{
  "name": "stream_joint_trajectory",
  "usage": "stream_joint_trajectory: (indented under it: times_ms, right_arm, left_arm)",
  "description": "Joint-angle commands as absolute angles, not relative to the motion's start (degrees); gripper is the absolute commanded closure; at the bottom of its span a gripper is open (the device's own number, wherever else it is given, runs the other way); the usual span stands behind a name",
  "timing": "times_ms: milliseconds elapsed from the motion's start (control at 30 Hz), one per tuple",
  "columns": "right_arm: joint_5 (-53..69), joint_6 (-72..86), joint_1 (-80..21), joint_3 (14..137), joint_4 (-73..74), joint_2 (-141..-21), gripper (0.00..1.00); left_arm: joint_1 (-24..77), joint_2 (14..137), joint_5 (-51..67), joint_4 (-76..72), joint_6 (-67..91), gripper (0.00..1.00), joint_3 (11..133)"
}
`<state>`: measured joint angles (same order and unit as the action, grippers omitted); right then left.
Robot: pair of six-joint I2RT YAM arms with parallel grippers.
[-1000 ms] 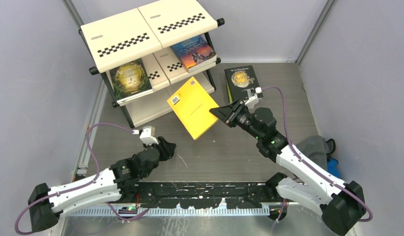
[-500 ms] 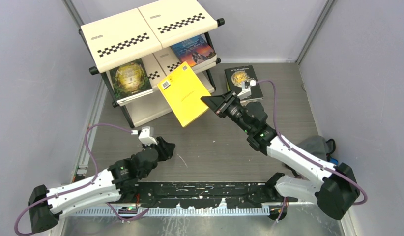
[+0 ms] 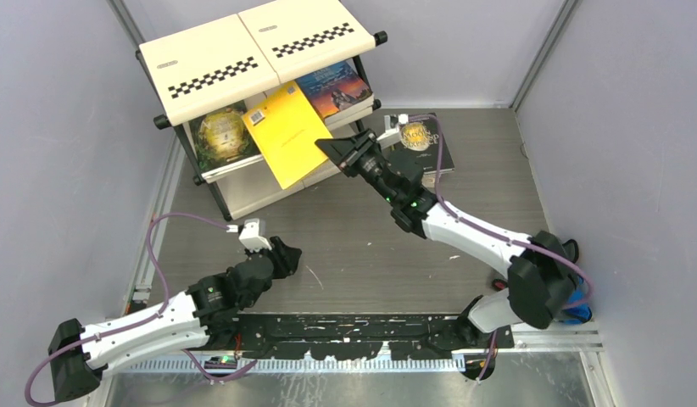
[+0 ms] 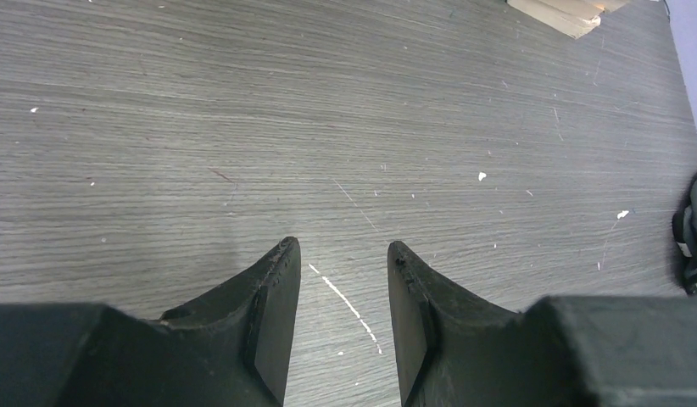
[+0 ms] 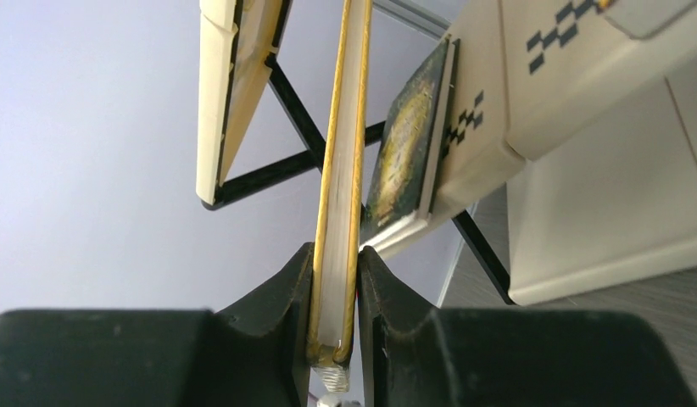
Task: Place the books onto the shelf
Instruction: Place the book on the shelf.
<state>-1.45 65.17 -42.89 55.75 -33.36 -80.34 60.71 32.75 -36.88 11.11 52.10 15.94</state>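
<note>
My right gripper [image 3: 331, 150] is shut on the lower corner of an orange-yellow book [image 3: 286, 132], held off the table. The book [image 5: 341, 161] is held roughly flat between the top and middle tiers of the cream checkered shelf [image 3: 243, 52]. On the middle tier lie a green-and-gold book [image 3: 216, 134], also visible as the green-and-gold book [image 5: 404, 153], and a blue book [image 3: 335, 87]. A black book with gold lettering [image 3: 423, 137] lies on the table behind my right arm. My left gripper [image 4: 339, 248] is open over bare table, seen at the near left as the left gripper [image 3: 291, 254].
A dark grey and blue cloth bundle [image 3: 574, 280] lies by the right wall, partly behind the right arm. Pale walls enclose the table on three sides. The shelf's black frame legs [image 5: 476, 246] stand close to the held book.
My right arm has stretched up and to the left, carrying the orange-yellow book from in front of the shelf to its middle tier. The left arm has not moved.
</note>
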Motion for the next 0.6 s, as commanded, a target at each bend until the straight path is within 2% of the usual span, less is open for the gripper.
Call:
stream_joint_trajectory:
  times_ms: [0, 567]
  right_arm:
    - [-3.70, 67.15, -44.44, 65.11, -45.77, -84.32, 0.99]
    - [-7.22, 67.05, -48.60, 91.69, -40.67, -110.01, 0.99]
  left_arm:
    - [60.86, 32.49, -37.99, 10.21, 51.34, 0.57, 15.69]
    - [60.98, 27.14, -36.86, 14.85, 50.36, 0.57, 14.96]
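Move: The right hand already holds the yellow book by its near right part; its goal is the middle shelf at the green-covered book, about 20 cm to the left, 8 cm ahead and some 5 cm lower. Jane Eyre, on the same shelf, is roughly 20 cm ahead and 3 cm right; the top board's middle is about 15 cm ahead, 9 cm left and 15 cm higher. From the idle left hand, the green-covered book lies some 21 cm ahead, 17 cm left and 18 cm higher. The right arm carries the yellow book left and forward in one steady sweep, about 11 cm left and 7 cm forward, its far end leading in under the top board and over the green-covered book on the middle shelf. The hand rises slightly at first, then sinks to finish about 1 cm lower, the wrist keeping its attitude and the fingers still pinching the book with no change of opening. ##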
